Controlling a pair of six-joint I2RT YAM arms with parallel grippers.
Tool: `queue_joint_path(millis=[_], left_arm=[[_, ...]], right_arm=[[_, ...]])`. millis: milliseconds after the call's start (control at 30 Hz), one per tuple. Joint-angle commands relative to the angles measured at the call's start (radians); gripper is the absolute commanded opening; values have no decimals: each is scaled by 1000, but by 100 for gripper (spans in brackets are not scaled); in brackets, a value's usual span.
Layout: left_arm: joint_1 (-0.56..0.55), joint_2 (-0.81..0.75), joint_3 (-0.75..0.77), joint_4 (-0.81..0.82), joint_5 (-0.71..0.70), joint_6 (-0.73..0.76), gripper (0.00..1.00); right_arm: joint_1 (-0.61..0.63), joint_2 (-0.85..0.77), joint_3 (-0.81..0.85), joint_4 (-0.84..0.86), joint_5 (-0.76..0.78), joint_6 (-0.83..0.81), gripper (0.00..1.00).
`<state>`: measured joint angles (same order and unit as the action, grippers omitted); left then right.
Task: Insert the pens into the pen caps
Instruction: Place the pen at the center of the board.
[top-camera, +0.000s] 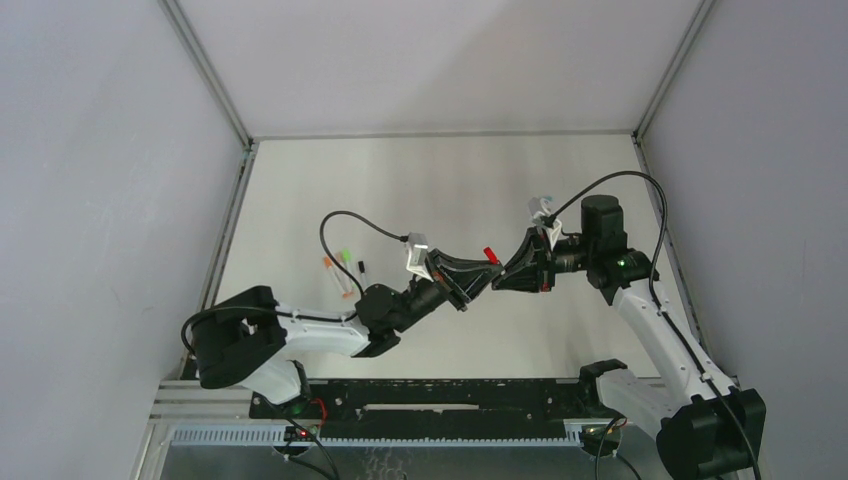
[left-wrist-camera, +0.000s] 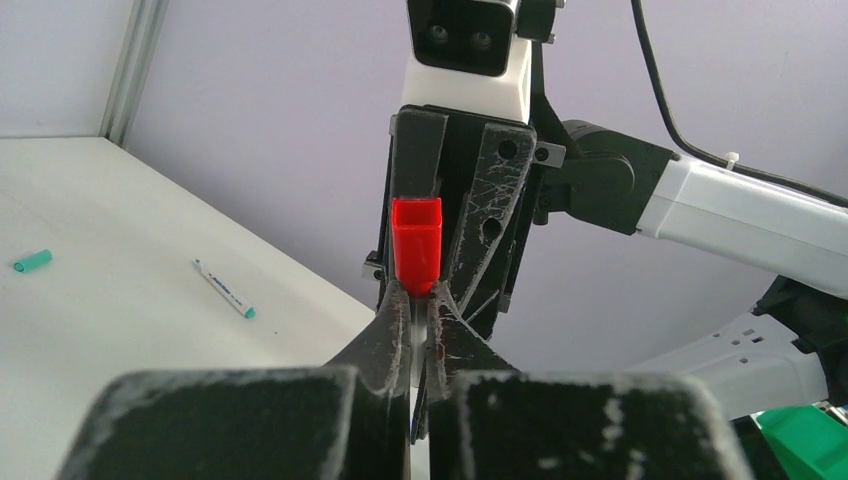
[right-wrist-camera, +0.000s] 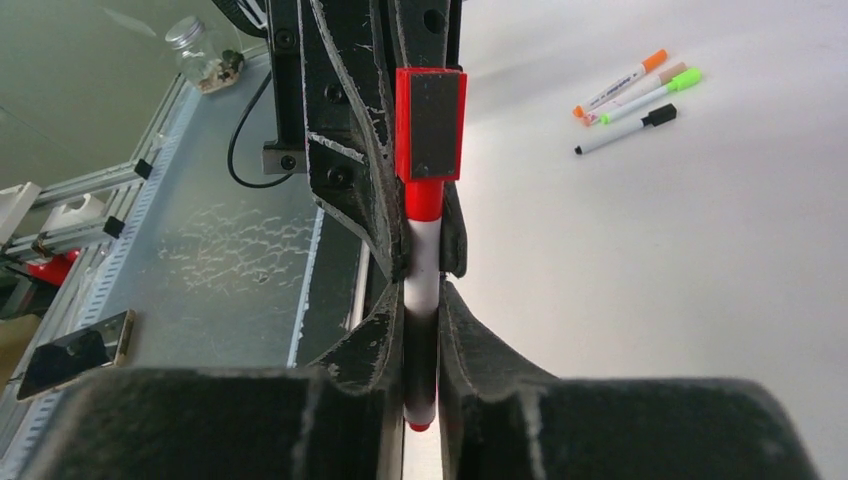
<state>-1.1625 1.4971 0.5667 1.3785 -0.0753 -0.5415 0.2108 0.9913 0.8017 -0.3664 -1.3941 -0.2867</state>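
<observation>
A red pen hangs in the air between my two grippers above the middle of the table. Its red cap (top-camera: 489, 252) is on its tip and sticks out past the fingers. In the left wrist view my left gripper (left-wrist-camera: 420, 296) is shut on the white barrel just below the red cap (left-wrist-camera: 416, 245). In the right wrist view my right gripper (right-wrist-camera: 422, 300) is closed round the red pen's barrel (right-wrist-camera: 422, 265), lower down the same pen. An uncapped pen with a teal end (left-wrist-camera: 223, 288) lies on the table, with a teal cap (left-wrist-camera: 32, 261) apart to its left.
Four capped pens lie together on the table to the left: orange (right-wrist-camera: 620, 85), pale pink, green (right-wrist-camera: 650, 97) and black (right-wrist-camera: 625, 132), also seen from above (top-camera: 343, 268). A metal rail (top-camera: 420, 400) runs along the near edge. A small glass jar (right-wrist-camera: 200, 55) stands beyond it.
</observation>
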Motion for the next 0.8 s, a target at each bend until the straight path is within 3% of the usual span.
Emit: queue_joint_path(millis=[0, 67, 167, 267, 400, 500, 567, 767], left_arm=[[1, -15, 12, 32, 3, 0, 0], [6, -26, -5, 31, -3, -5, 0], [26, -42, -50, 29, 3, -35, 0], [57, -63, -118, 11, -5, -97, 0], [107, -128, -215, -116, -31, -159, 0], [146, -229, -250, -360, -65, -167, 0], [169, -321, -244, -625, -112, -161, 0], [249, -408, -123, -1213, -239, -114, 0]], right_arm=[[-1, -2, 37, -4, -4, -27, 33], [-1, -3, 37, -11, 3, -39, 53], [-2, -8, 37, -25, 32, -62, 70], [-5, -16, 38, -42, 85, -92, 76], [-8, -12, 39, -54, 162, -121, 77], [-10, 3, 50, -81, 196, -149, 78], [-10, 16, 56, -92, 211, -156, 78], [-11, 27, 57, -94, 237, -164, 77]])
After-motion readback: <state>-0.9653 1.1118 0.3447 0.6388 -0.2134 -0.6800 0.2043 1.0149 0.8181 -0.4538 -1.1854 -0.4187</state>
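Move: Both hands grip the upright red-capped pen. The free spot just to the right of the black pen lies from the left hand about 22 cm to the left, 10 cm ahead and 24 cm down. On the board at that same depth, the black pen is some 26 cm left and 11 cm ahead, with the green pen about 3 cm farther left. From the right hand the spot is about 22 cm left, 10 cm ahead and 20 cm below. The right fingers open wide and let go of the white barrel while the left fingers keep their pinch by the red cap. After a brief pause the left hand carries the pen down about 13 cm, left about 11 cm and somewhat forward, towards the pen row, its fingers tipping downward and swinging counter-clockwise. The opened right hand eases some 3 cm forward and as far down. ##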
